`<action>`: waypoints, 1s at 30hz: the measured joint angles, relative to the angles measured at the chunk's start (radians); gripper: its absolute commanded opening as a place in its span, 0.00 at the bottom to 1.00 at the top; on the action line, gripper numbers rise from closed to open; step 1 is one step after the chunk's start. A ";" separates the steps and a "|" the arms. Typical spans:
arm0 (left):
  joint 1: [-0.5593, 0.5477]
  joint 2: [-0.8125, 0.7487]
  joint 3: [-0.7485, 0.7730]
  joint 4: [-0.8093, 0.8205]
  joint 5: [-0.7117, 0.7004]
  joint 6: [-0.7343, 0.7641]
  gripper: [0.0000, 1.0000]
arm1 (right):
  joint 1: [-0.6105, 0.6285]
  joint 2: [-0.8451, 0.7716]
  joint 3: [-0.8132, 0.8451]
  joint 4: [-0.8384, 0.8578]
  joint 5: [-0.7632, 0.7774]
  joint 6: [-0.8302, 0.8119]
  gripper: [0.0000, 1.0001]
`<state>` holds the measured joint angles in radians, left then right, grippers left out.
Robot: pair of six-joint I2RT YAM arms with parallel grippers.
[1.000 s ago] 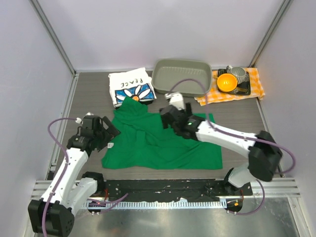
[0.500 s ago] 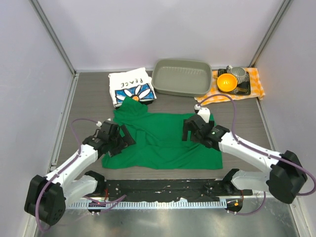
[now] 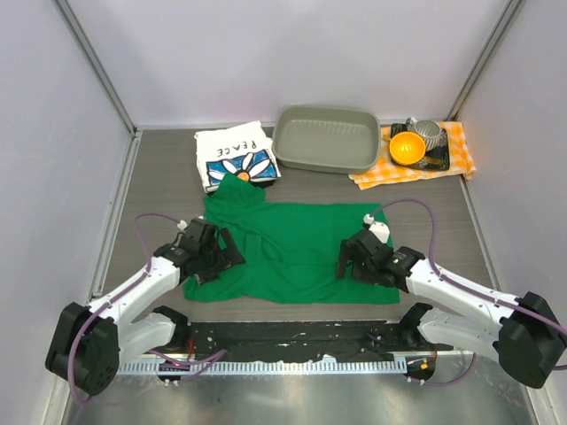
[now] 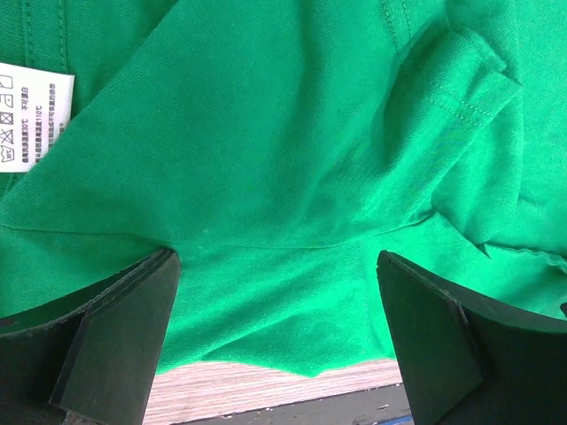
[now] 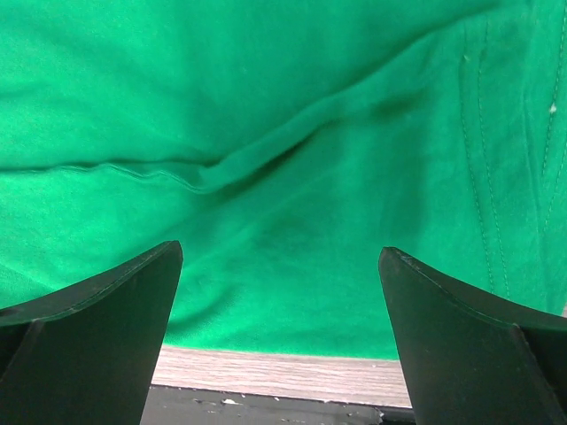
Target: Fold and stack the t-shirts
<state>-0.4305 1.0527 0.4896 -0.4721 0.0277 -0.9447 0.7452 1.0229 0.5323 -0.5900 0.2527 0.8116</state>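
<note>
The green t-shirt [image 3: 292, 252] lies spread and rumpled in the middle of the table, its top edge overlapping the folded white PEACE t-shirt [image 3: 235, 158] at the back left. My left gripper [image 3: 215, 254] hangs open over the green shirt's lower left part. In the left wrist view its fingers [image 4: 106, 328] straddle the green hem [image 4: 276, 261], with the white care label [image 4: 35, 106] at upper left. My right gripper [image 3: 356, 263] stands open over the lower right part, its jaws wide above the hem [image 5: 279, 252]. Neither holds anything.
A grey tub [image 3: 323, 137] sits at the back centre. On the orange-and-white checked cloth [image 3: 454, 152] at the back right are an orange bowl [image 3: 406, 148] and a metal cup [image 3: 428, 133]. A black rail [image 3: 301, 341] runs along the near edge, close to the hem.
The right arm has drawn back toward the near edge. The right gripper left the shirt's upper middle for its lower right; the left moved from beside the shirt onto its lower left. Both stayed open.
</note>
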 measured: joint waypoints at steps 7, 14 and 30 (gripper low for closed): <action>-0.029 -0.024 -0.004 -0.035 -0.048 -0.010 1.00 | 0.002 -0.030 -0.059 -0.014 -0.011 0.037 1.00; -0.047 -0.087 -0.017 -0.139 -0.143 -0.101 1.00 | 0.006 -0.031 -0.066 -0.027 0.021 0.082 1.00; -0.085 -0.325 0.035 -0.472 -0.351 -0.280 1.00 | 0.006 -0.028 -0.042 -0.114 0.109 0.132 1.00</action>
<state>-0.5152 0.7280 0.5251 -0.9436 -0.3233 -1.2251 0.7509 0.9947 0.4908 -0.7040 0.3622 0.9436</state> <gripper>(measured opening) 0.996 0.996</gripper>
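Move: The green t-shirt lies spread just under both open hands. Its near-left corner is about 12 cm left of and 5 cm back from the left hand, the white label some 10 cm left and 6 cm ahead of it, and the folded white shirt about 31 cm straight ahead. The near-right corner lies roughly 12 cm right of and 5 cm back from the right hand; the grey bin is some 38 cm ahead and 7 cm left of it. The green t-shirt's near part is stroked outward with wide-open fingers. The left hand sweeps left and back towards the near-left corner, about 7 cm by 5, skimming low over the cloth and turning some 20 degrees counter-clockwise, then lifts about 3 cm. The right hand sinks 2 cm onto the fabric while drawing back slightly, then slides right towards its corner, turning a little clockwise. ##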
